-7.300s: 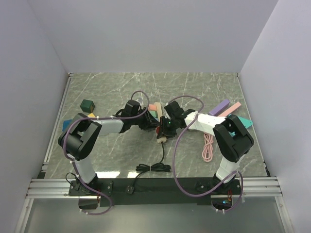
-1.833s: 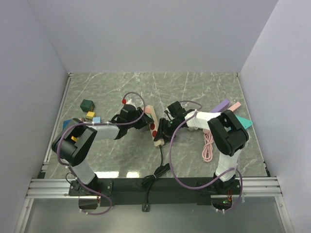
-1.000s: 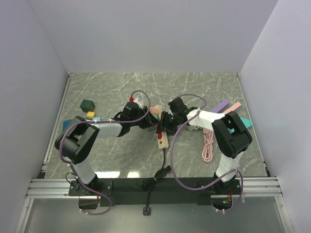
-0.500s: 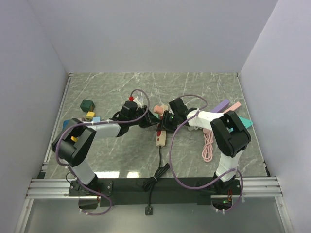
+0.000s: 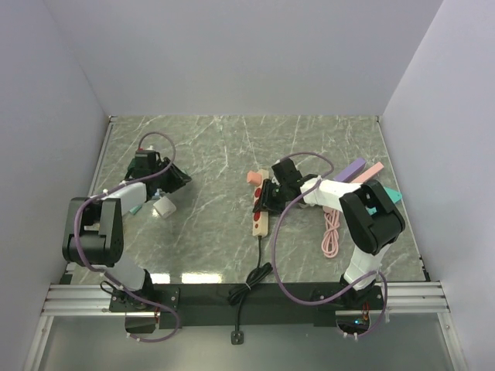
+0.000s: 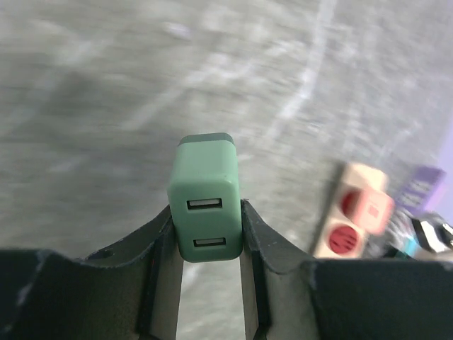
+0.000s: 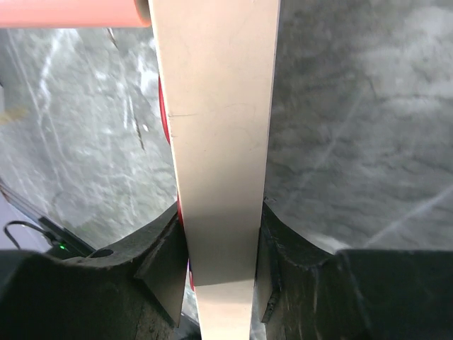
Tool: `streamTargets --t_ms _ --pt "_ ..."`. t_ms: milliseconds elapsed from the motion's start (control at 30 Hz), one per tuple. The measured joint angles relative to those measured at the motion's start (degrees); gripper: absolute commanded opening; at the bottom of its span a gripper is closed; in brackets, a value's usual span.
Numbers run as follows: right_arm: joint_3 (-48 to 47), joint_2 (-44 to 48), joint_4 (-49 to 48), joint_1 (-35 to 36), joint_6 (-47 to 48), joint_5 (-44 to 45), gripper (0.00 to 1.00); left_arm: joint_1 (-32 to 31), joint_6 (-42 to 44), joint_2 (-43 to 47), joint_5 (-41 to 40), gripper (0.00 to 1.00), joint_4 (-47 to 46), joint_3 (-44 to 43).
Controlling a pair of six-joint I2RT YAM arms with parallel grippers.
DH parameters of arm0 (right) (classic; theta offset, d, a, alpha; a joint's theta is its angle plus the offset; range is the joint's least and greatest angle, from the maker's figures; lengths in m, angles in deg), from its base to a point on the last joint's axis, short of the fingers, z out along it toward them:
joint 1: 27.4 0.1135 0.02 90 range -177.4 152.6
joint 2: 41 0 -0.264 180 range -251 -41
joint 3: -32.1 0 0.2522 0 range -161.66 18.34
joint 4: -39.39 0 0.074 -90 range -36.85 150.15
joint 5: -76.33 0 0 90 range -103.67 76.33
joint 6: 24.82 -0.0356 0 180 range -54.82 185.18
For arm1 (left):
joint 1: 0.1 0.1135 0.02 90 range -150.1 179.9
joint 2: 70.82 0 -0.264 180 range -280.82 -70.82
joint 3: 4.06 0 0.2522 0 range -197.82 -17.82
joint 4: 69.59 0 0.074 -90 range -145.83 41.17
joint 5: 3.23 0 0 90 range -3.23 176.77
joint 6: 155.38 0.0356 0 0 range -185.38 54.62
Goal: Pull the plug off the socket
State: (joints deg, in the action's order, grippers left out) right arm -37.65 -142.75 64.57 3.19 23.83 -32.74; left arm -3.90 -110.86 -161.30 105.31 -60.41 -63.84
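Observation:
The plug [image 6: 206,209], a green USB charger, is clamped between the fingers of my left gripper [image 6: 207,230] and hangs free above the marble table, well apart from the socket. From above, that left gripper [image 5: 175,179] sits at the table's left side. The socket is a beige power strip [image 5: 259,212] with red outlets, lying mid-table, and it also shows at the right of the left wrist view as the strip [image 6: 352,225]. My right gripper [image 5: 268,195] is shut across the strip [image 7: 218,134], one finger on each long side.
The strip's black cord [image 5: 257,270] runs toward the near edge. A pink block [image 5: 254,176] lies at the strip's far end. At the right are a purple block [image 5: 349,168], a pink bar [image 5: 373,170], a teal piece [image 5: 389,197] and a coiled pink cable [image 5: 331,232].
My left gripper has swung from beside the strip to the table's far left, carrying the green plug away. The right gripper has closed on the strip and stays there.

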Motion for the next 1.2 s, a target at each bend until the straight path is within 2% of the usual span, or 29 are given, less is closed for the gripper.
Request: streamTargets --t_ms 100,133,167,233,267,367,467,567,667,833,1033,1200 --pt "0.2 0.6 1.5 0.0 1.2 0.0 0.0 2.8 1.5 -1.2 -1.1 0.02 2.8 -0.3" --pt "0.2 0.7 1.9 0.0 1.8 0.0 0.0 3.3 1.8 -1.7 -1.7 0.08 4.1 -0.7" --pt "0.2 0.8 2.2 -0.1 2.2 -0.1 0.0 3.7 1.9 -2.1 -2.3 0.3 5.2 -1.1" --pt "0.1 0.8 2.7 -0.1 3.0 -0.5 0.0 4.4 2.0 -2.8 -3.7 0.48 7.6 -2.0" --pt "0.1 0.8 2.8 -0.1 3.4 -0.8 0.0 4.7 2.1 -3.2 -4.7 0.62 8.7 -2.5" --pt "0.1 0.9 3.2 -0.1 4.4 -1.6 0.0 5.2 1.2 -3.2 -7.1 0.82 10.1 -2.8" --pt "0.1 0.9 3.5 -0.1 5.3 -2.2 0.0 5.3 0.6 -2.5 -8.5 0.93 10.1 -2.5" --pt "0.1 0.9 3.9 -0.1 6.1 -3.0 0.0 5.1 0.2 -0.2 -8.4 0.99 9.9 -1.3" --pt "0.1 0.9 4.0 -0.1 6.6 -3.5 0.0 3.8 -0.2 3.0 -7.7 0.99 8.5 0.2" --pt "0.2 0.9 4.0 -0.1 7.1 -5.0 0.0 -3.5 -0.3 5.2 -3.5 0.99 2.6 1.0" --pt "0.1 0.9 4.4 0.0 7.9 -7.5 0.0 -13.2 -0.5 -0.5 1.3 0.99 -3.6 -1.0" --pt "0.1 0.9 4.5 0.4 8.0 -8.1 0.0 -18.2 -0.5 -7.9 2.3 0.99 -4.7 -6.5"
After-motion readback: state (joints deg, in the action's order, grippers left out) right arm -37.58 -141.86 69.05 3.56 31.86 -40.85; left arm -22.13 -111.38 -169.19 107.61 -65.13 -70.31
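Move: My left hand holds the green plug, with its drop spot on the table about 6 cm left and roughly 6 below. The light blue plug lies some 9 cm left and 4 back, the white plug 6 left and 8 back. The pink plug, next to come, sits about 21 cm right, level ahead and 4 lower. From my right hand, pinching the beige strip, the pink plug is about 8 cm ahead and 3 left. I carry the green plug about 6 cm further left and down, opening my left fingers wide to let it go beside the other pulled plugs. Then I lift and sweep back right some 20 cm towards the pink plug, turning clockwise. My right hand keeps its pinch on the beige strip, drawing it back about 3 cm and turning it 10 degrees counter-clockwise. ##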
